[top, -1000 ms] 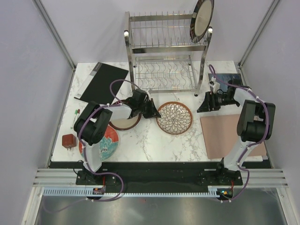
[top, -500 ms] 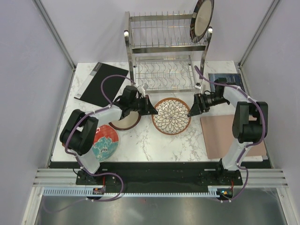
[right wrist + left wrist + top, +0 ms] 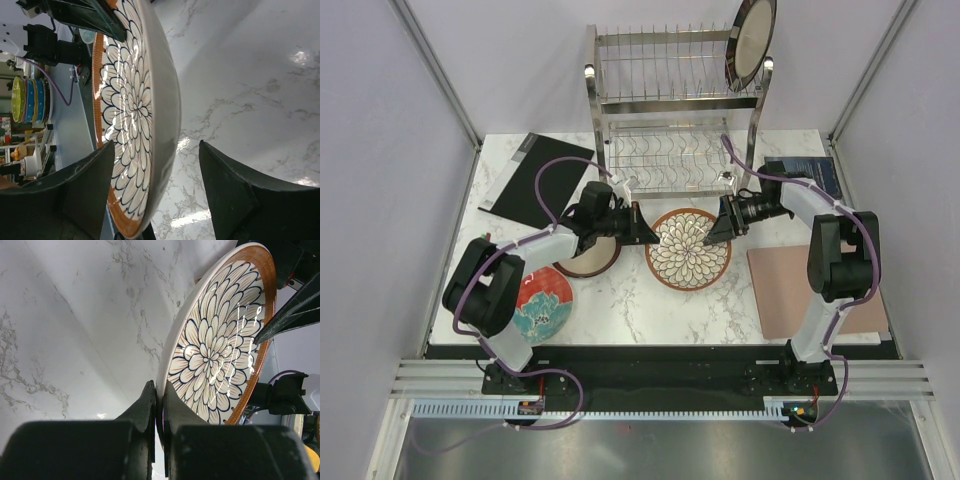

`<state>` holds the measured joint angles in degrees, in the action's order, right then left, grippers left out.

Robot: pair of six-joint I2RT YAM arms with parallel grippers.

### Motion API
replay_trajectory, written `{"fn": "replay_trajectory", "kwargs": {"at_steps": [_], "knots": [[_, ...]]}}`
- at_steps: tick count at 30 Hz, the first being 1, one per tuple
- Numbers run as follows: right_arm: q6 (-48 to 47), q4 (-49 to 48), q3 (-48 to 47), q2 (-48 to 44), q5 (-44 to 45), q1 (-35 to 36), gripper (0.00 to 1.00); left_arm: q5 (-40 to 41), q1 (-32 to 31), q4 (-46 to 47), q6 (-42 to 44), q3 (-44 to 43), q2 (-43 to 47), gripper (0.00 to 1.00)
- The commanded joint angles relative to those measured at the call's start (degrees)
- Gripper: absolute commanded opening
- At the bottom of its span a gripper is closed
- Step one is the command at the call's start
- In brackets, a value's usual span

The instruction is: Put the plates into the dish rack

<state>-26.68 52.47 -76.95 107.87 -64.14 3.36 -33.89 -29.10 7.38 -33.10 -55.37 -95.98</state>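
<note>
The brown plate with white petals is tilted above the marble table, its left rim raised. My left gripper is shut on that left rim. My right gripper is open with its jaws either side of the right rim, not closed on it. The dark-red-rimmed beige plate lies under my left arm. The red plate with teal flowers lies at the front left. The black-checked plate stands in the top tier of the dish rack.
A black mat lies at the back left. A tan board lies at the right, with a dark book behind it. A small red block is hidden under my left arm. The rack's lower tier holds nothing.
My right gripper has moved left to the petal plate's right rim. My left gripper has closed on the left rim and lifted it.
</note>
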Motion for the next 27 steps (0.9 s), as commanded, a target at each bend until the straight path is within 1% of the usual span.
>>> {"fn": "replay_trajectory", "kwargs": {"at_steps": [1,4,5,7,8,10,11,13,14,15,16,17,19,20,21,23,24,26,27], "knots": [[-0.48,-0.26,-2.07,-0.03,-4.07,1.3,0.72,-4.96,-0.6,7.21,0.14,-4.04,1.15,0.02],[-0.39,-0.17,-1.8,-0.03,-3.19,1.3,0.62,-4.52,-0.6,7.39,0.06,-4.04,0.89,0.02],[-0.31,-0.17,-1.72,-0.12,-3.1,1.39,0.54,-4.43,-0.6,7.39,-0.03,-3.95,0.89,0.02],[0.22,-0.17,-1.71,-0.21,-2.57,1.3,0.47,-3.73,-0.6,7.13,-0.03,-3.6,0.97,0.02],[0.4,-0.09,-1.8,-0.47,-2.31,1.3,0.39,-3.55,-0.6,7.13,-0.03,-3.43,1.15,0.02],[0.75,-0.17,-1.8,-1.09,-1.61,1.39,0.31,-2.85,-0.6,6.6,0.05,-3.34,1.33,0.02],[0.84,-0.17,-1.89,-1.87,-0.56,1.39,0.23,-2.76,-0.6,6.08,0.14,-3.25,1.59,0.02],[1.36,-0.08,-1.98,-2.58,0.32,1.48,0.17,-2.32,-0.43,5.46,0.67,-3.25,2.2,0.02],[1.71,-0.08,-2.15,-3.63,1.37,1.57,0.09,-2.23,-0.34,4.59,1.02,-3.34,2.38,0.02],[2.06,-0.08,-2.33,-4.25,1.99,1.57,0.05,-2.23,-0.34,3.79,1.37,-3.6,2.99,0.03],[2.5,-0.17,-2.5,-4.95,2.52,1.74,0.03,-2.23,-0.25,2.83,2.85,-3.77,3.43,0.07],[3.64,-0.17,-2.68,-6.78,3.31,1.92,0.0,-2.15,-0.08,1.77,3.91,-4.04,3.87,0.28],[4.87,-0.09,-2.94,-9.07,5.16,2.18,0.0,-0.75,0.19,-3.49,7.77,-4.83,6.06,0.51],[6.27,0.0,-3.03,-11.52,6.12,2.36,0.0,0.65,0.27,-6.12,9.79,-5.18,7.03,0.73],[6.81,0.0,-3.21,-12.68,7.35,2.53,0.0,4.67,0.45,-10.06,13.47,-5.1,8.43,0.83],[8.3,0.09,-3.73,-16.36,8.94,2.8,0.0,5.76,0.98,-13.16,18.14,-4.74,12.39,0.95],[9.61,0.44,-4.78,-17.6,9.47,2.97,0.0,7.42,1.85,-16.83,21.73,-4.92,13.53,0.98],[10.85,1.4,-7.06,-20.67,10.96,3.15,0.0,9.36,3.08,-18.71,24.3,-4.74,18.71,0.99],[12.51,1.76,-10.21,-21.82,11.4,3.15,0.0,11.11,4.22,-19.24,27.18,-4.22,20.82,0.99]]}}
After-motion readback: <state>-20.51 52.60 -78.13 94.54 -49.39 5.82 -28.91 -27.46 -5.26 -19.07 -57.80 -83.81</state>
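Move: The floral plate, pinched by the left hand at its left rim, has its middle about 8 cm right of that hand, 3 cm back and 3 cm below it. From the right hand, whose open fingers straddle the right rim, the middle is roughly 6 cm left, 4 cm back and 2 cm lower. The dish rack's lower tier is some 18 cm ahead of the left hand and 3 cm right, at its level; the brown-rimmed plate lies 16 cm left, 2 cm back and 9 cm below it. The right fingers shut on the floral plate's right rim and pinch it, the hand all but staying in place; only then does the left hand open wide, release the left rim and draw off up about 5 cm and to the left. Meanwhile the right hand lifts the plate straight up some 4 to 5 cm, its wrist tipping the fingers further down by about 15 degrees. ##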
